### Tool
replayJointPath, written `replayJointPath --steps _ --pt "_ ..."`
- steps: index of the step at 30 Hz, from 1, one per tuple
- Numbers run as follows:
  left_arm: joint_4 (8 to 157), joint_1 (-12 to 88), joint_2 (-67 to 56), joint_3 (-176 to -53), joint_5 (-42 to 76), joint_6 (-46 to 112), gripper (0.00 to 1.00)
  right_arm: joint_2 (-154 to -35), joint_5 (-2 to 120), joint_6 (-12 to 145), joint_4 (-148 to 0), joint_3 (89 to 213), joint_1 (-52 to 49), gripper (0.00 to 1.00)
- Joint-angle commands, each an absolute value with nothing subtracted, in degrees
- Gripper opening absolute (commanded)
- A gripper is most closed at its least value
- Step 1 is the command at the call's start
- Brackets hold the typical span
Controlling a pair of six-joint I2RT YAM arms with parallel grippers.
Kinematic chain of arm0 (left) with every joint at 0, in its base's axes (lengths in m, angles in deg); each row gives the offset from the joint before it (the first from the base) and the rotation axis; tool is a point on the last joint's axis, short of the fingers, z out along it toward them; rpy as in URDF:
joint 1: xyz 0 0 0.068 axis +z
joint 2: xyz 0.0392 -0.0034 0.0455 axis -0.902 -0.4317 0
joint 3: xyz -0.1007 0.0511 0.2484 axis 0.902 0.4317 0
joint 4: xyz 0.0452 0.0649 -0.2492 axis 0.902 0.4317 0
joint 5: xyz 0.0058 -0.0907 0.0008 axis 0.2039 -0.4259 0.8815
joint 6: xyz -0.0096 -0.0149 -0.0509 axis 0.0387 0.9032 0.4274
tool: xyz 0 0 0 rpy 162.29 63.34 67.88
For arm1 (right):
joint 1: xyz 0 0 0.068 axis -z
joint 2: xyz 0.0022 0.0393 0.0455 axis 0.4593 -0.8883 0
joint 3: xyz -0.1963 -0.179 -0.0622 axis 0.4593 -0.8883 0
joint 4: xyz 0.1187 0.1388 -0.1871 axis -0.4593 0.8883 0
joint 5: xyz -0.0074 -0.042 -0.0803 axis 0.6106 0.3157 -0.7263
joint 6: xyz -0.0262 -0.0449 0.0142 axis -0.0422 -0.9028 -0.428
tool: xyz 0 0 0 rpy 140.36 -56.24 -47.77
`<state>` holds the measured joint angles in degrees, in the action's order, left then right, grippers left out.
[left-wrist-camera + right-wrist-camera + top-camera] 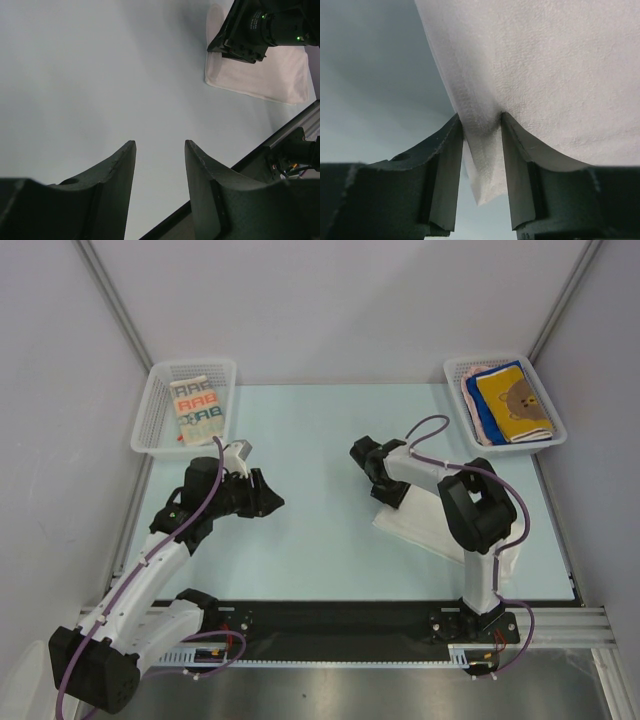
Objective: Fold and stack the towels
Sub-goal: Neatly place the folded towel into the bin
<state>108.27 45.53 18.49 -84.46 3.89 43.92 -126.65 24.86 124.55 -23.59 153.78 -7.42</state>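
Observation:
A white towel [412, 527] lies folded on the table under my right arm; it also shows in the left wrist view as a pale towel [272, 80]. My right gripper [388, 490] is at its left edge. In the right wrist view the right gripper [481, 119] is closing around the edge of the white towel [545, 65], which fills the gap at the tips. My left gripper [268, 502] hovers over bare table left of centre; the left gripper [160, 145] stands open with nothing between its fingers. A cream lettered towel [197, 408] lies in the left basket.
A white mesh basket [158, 392] stands at the back left. Another basket [455, 370] at the back right holds a stack topped by a yellow bear towel [515, 400] over a blue one [483, 408]. Grey walls close three sides; a black rail [330, 618] runs along the near edge.

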Motion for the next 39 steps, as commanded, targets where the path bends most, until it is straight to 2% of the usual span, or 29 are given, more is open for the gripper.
replayJointPath --steps 1,4,7,12,14,15,24,39 --pt "107.86 45.53 18.94 -84.84 3.79 43.30 0.50 -127.37 24.77 125.89 -17.90 150.42 -7.46 0.40" --pt "107.77 45.53 18.76 -84.84 3.70 43.30 0.50 -127.98 25.13 125.63 -18.87 149.53 -7.37 0.33" --pt "107.95 45.53 18.76 -84.84 3.61 43.30 0.50 -128.16 25.13 125.72 -19.31 148.66 -7.81 0.21" --pt "107.77 45.53 18.76 -84.75 3.61 43.30 0.50 -125.52 25.30 126.33 -21.68 144.53 -7.99 0.11" --pt "107.68 45.53 18.67 -84.76 3.52 43.30 0.50 -124.12 25.39 126.25 -22.30 143.56 -7.81 0.01" --pt "107.77 45.53 18.58 -84.76 3.43 43.30 0.50 -123.77 25.57 126.07 -22.65 142.77 -7.38 0.00" --pt "107.86 45.53 18.58 -84.67 3.17 43.22 0.49 -113.66 23.64 125.10 -25.64 137.76 -2.02 0.00" --pt "107.86 45.53 17.71 -84.49 2.64 43.04 0.48 -97.49 26.88 116.76 -33.72 128.44 21.52 0.00"
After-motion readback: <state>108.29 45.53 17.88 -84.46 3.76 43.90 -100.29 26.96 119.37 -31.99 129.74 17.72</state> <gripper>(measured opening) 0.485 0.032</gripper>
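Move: Straddling the cream towel's left edge, the right fingertips stand half open, nearly down at the table; the towel's middle lies about 13 cm to the right and 7 cm back. The right bin is some 28 cm ahead and 29 cm to the right, with the bear towel on its stack about 27 cm ahead and 31 cm to the right. From the idle left hand the towel's middle is roughly 35 cm to the right, about 1 cm ahead and 17 cm lower. Closing its fingers fully, the right hand pinches the towel's left edge while creeping a little back and right. It then pulls this edge quickly to the right, about 16 cm in all, ending some 3 cm farther back and 3 cm higher, the wrist turning roughly 20 degrees clockwise. ##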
